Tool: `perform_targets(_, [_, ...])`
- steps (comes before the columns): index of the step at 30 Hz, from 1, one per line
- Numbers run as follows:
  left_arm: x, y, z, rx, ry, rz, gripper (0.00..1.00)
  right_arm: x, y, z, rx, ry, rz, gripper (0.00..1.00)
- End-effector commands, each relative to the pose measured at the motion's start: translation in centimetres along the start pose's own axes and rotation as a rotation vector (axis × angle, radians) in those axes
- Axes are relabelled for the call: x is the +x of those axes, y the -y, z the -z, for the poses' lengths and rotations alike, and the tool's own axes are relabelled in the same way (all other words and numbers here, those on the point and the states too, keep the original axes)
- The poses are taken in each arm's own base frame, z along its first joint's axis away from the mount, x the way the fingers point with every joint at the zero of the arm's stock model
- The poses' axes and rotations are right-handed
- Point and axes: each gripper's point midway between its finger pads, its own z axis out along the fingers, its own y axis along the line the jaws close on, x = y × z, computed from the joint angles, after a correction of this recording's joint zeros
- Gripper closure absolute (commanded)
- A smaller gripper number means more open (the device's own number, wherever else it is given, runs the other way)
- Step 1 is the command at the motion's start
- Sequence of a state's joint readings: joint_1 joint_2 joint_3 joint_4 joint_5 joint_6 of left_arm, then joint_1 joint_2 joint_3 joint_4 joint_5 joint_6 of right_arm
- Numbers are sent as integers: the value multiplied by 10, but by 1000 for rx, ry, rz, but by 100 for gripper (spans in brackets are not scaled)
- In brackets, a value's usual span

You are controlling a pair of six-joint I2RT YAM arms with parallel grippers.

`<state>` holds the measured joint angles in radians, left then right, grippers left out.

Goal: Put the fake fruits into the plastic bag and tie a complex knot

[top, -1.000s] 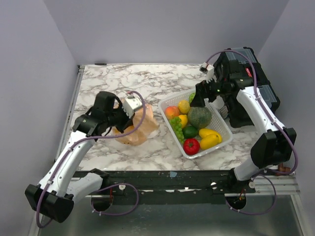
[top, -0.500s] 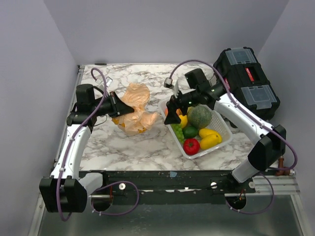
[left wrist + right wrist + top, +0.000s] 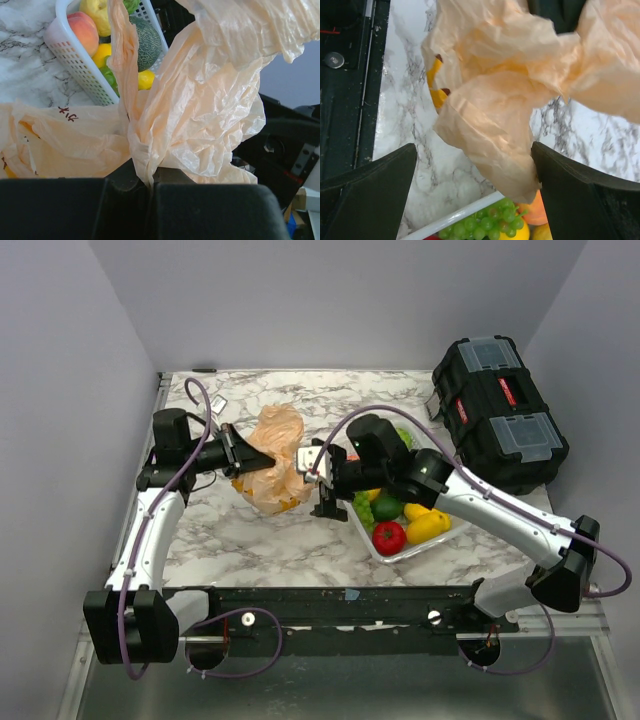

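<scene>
The pale-orange plastic bag [image 3: 275, 455] hangs crumpled above the marble left of centre. My left gripper [image 3: 240, 455] is shut on a bunched strip of its plastic [image 3: 147, 170] and holds it up. Yellow printing shows on the bag. My right gripper [image 3: 322, 502] is open and empty, its jaws wide apart around the bag's lower right flap [image 3: 495, 125], just left of the basket. Fake fruits lie in the white lattice basket [image 3: 455, 515]: a tomato [image 3: 389, 537], a yellow mango [image 3: 427, 525], grapes [image 3: 490, 220], a peach [image 3: 82, 32], a melon [image 3: 147, 45]. No knot is in view.
A black toolbox [image 3: 500, 410] stands at the back right. The basket's rim [image 3: 455, 217] lies right under my right gripper. The table's left edge rail [image 3: 150, 440] runs close behind my left arm.
My right arm has swung left from over the basket to the bag's right side, still open. My left gripper rose earlier, keeping hold of the bag.
</scene>
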<state>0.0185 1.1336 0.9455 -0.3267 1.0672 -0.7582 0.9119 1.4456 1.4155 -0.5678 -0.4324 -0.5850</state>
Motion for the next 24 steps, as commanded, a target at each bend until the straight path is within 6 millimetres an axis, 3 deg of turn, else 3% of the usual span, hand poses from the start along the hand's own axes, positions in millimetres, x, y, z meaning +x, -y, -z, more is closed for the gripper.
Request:
perform_targets(1, [6, 8, 3, 37, -18, 8, 100, -14, 3, -13, 79, 19, 224, 0])
perform_targets(2, [6, 10, 4, 40, -15, 6, 100, -17, -2, -15, 64, 27, 233, 4])
perform_targets(4, [3, 15, 8, 47, -3, -4, 99, -20, -9, -20, 42, 34, 222, 24])
perform_targets(6, [0, 17, 13, 54, 8, -3, 97, -15, -7, -21, 67, 24, 179, 50])
perform_targets(8, [-8, 16, 23, 51, 35, 3, 96, -4, -5, -17, 101, -13, 144, 86])
perform_targets(9, [-14, 12, 30, 40, 60, 6, 95, 4, -5, -15, 121, -39, 115, 99])
perform_targets(12, [-37, -3, 55, -11, 154, 9, 87, 23, -11, 3, 124, -64, 21, 99])
perform_targets(18, [-99, -59, 115, -249, 395, 2, 79, 31, -24, 33, 63, 6, -247, 99])
perform_targets(22, [-115, -81, 130, -371, 410, -49, 76, 29, -8, 43, 22, 78, -463, 99])
perform_targets(24, [-115, -82, 130, -378, 402, -87, 68, 20, 3, 45, -8, 130, -563, 99])
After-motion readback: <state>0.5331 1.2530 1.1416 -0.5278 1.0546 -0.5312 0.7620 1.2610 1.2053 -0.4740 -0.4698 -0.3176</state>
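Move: The loose flap of the plastic bag is already between my wide-open right fingers, only some 2 cm to that hand's left and 1 cm back. From my left hand, which still pinches the bag's gathered edge, this flap is about 10 cm right and 6 cm back. Some 20 cm below my right hand, the peach lies 9 cm right and 4 cm ahead, the grapes 11 cm right and 5 cm back. My right hand eases about 2 cm left and slightly back, shuts fully on the bag's flap, then draws it some 8 cm right towards the basket, dipping briefly and turning clockwise. As it closes, my left fingers open about a quarter, let go of the gathered edge and swing away about 16 cm left and 6 cm forward, turning counter-clockwise. ##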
